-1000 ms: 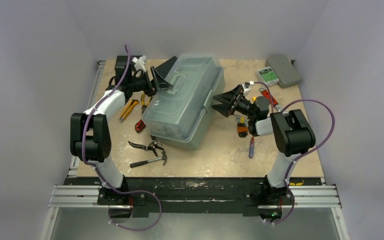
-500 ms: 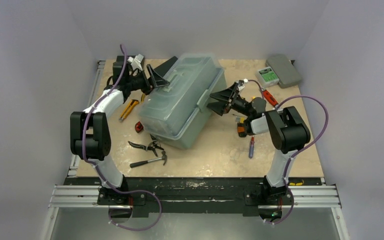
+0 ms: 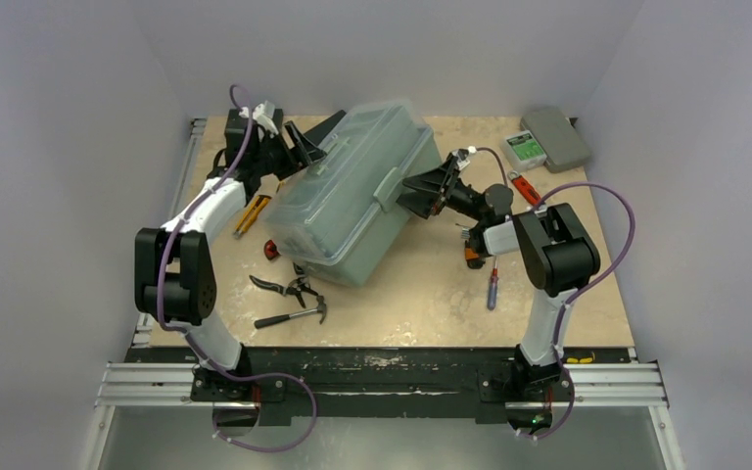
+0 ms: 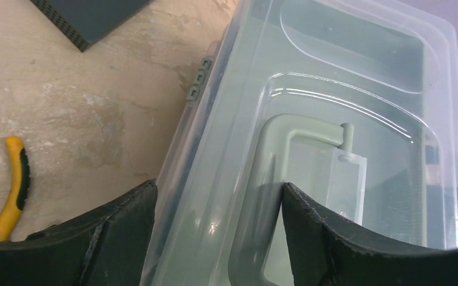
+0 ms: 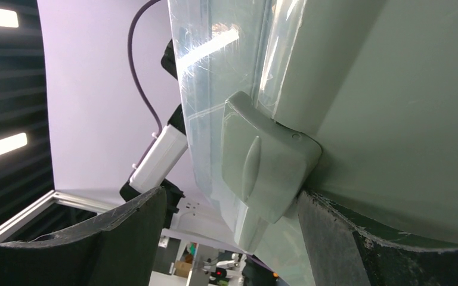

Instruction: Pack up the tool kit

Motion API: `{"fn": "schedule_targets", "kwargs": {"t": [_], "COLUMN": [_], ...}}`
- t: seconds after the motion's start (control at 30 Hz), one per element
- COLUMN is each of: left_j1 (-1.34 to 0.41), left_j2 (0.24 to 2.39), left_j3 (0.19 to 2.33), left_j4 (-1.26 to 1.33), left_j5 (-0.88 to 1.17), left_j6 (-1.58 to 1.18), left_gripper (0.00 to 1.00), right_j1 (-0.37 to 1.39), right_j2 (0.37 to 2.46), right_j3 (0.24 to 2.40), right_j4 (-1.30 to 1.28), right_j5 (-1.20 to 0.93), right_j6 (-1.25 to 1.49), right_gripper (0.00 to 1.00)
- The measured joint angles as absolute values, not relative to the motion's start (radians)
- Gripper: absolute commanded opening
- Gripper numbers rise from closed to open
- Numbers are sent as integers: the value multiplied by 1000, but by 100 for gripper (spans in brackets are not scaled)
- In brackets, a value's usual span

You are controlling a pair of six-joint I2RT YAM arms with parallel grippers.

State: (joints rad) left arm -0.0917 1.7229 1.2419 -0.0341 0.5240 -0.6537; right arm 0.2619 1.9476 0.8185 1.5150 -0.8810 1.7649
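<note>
The sage-green toolbox (image 3: 352, 196) with its translucent lid shut sits tilted and slewed in the middle of the table. My left gripper (image 3: 305, 150) is open at its far-left top. In the left wrist view the left gripper (image 4: 219, 185) straddles the lid's edge and one leg of the top handle (image 4: 274, 155). My right gripper (image 3: 419, 191) is open at the box's right end. In the right wrist view the right gripper (image 5: 231, 193) has the end latch (image 5: 262, 161) between its fingers, one finger (image 5: 358, 238) against the box wall, the other free.
Loose tools lie left of the box: yellow pliers (image 3: 252, 212), a yellow knife (image 3: 274, 249), cutters (image 3: 289, 287) and a hammer (image 3: 294, 313). A blue screwdriver (image 3: 492, 289) and red tool (image 3: 526, 188) lie right. A grey case (image 3: 555, 137) and black box (image 3: 328, 125) sit at the back.
The toolbox has turned clockwise and tipped up. My right gripper has pushed up and left into its latch end and narrowed. The left gripper has shifted slightly farther back.
</note>
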Motion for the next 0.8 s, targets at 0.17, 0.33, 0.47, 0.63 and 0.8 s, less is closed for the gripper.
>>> {"fn": "schedule_targets", "kwargs": {"t": [0.17,0.33,0.47,0.63,0.8], "left_j1": [-146,-215,-258,-336,-382], "left_j2": [1692,1677,1657,1637,1640], "left_j3": [1246,1257,1259,1285,1322], "left_j4": [-59,-72,-101,-136,-202], "left_j5": [374,182,65,-100,-223], "left_j6": [-631,-620,-627,-598,-589], "left_gripper": [43,43,43,43,43], "right_j1": [260,254,245,242,235], "right_j2": [1959,1978,1989,1991,1995], "right_j3": [821,833,835,857,857], "right_j4": [1522,1527,1530,1520,1508], "right_j5": [-873,-865,-849,-814,-804], "right_j6": [1760,1759,1761,1749,1718], "right_gripper": [71,66,64,54,49]}}
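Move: The tipped toolbox stands between the hands. Its lid handle is at the left fingertips, about 1 cm ahead, 2 cm right and 1 cm below; the black flat box lies some 15 cm ahead of that hand and 1 cm left, the orange cutter 7 cm back and 18 cm left, both about 18 cm lower. From the right hand the side latch is about 2 cm ahead, 2 cm left and 1 cm higher; the orange-black tool set lies 8 cm back, 19 cm right and 22 cm down. The right hand, fingers still pointing left against the box side by the latch, goes forward about 3 cm and a little to its right while its fingers close partway around the latch, one tip at the latch's lower edge. The left hand stays at the lid handle, rises about 2 cm and drifts some 1.5 cm right as its wrist turns some 30 degrees, counter-clockwise with its left side lifting, and narrows its fingers over the handle bar. ##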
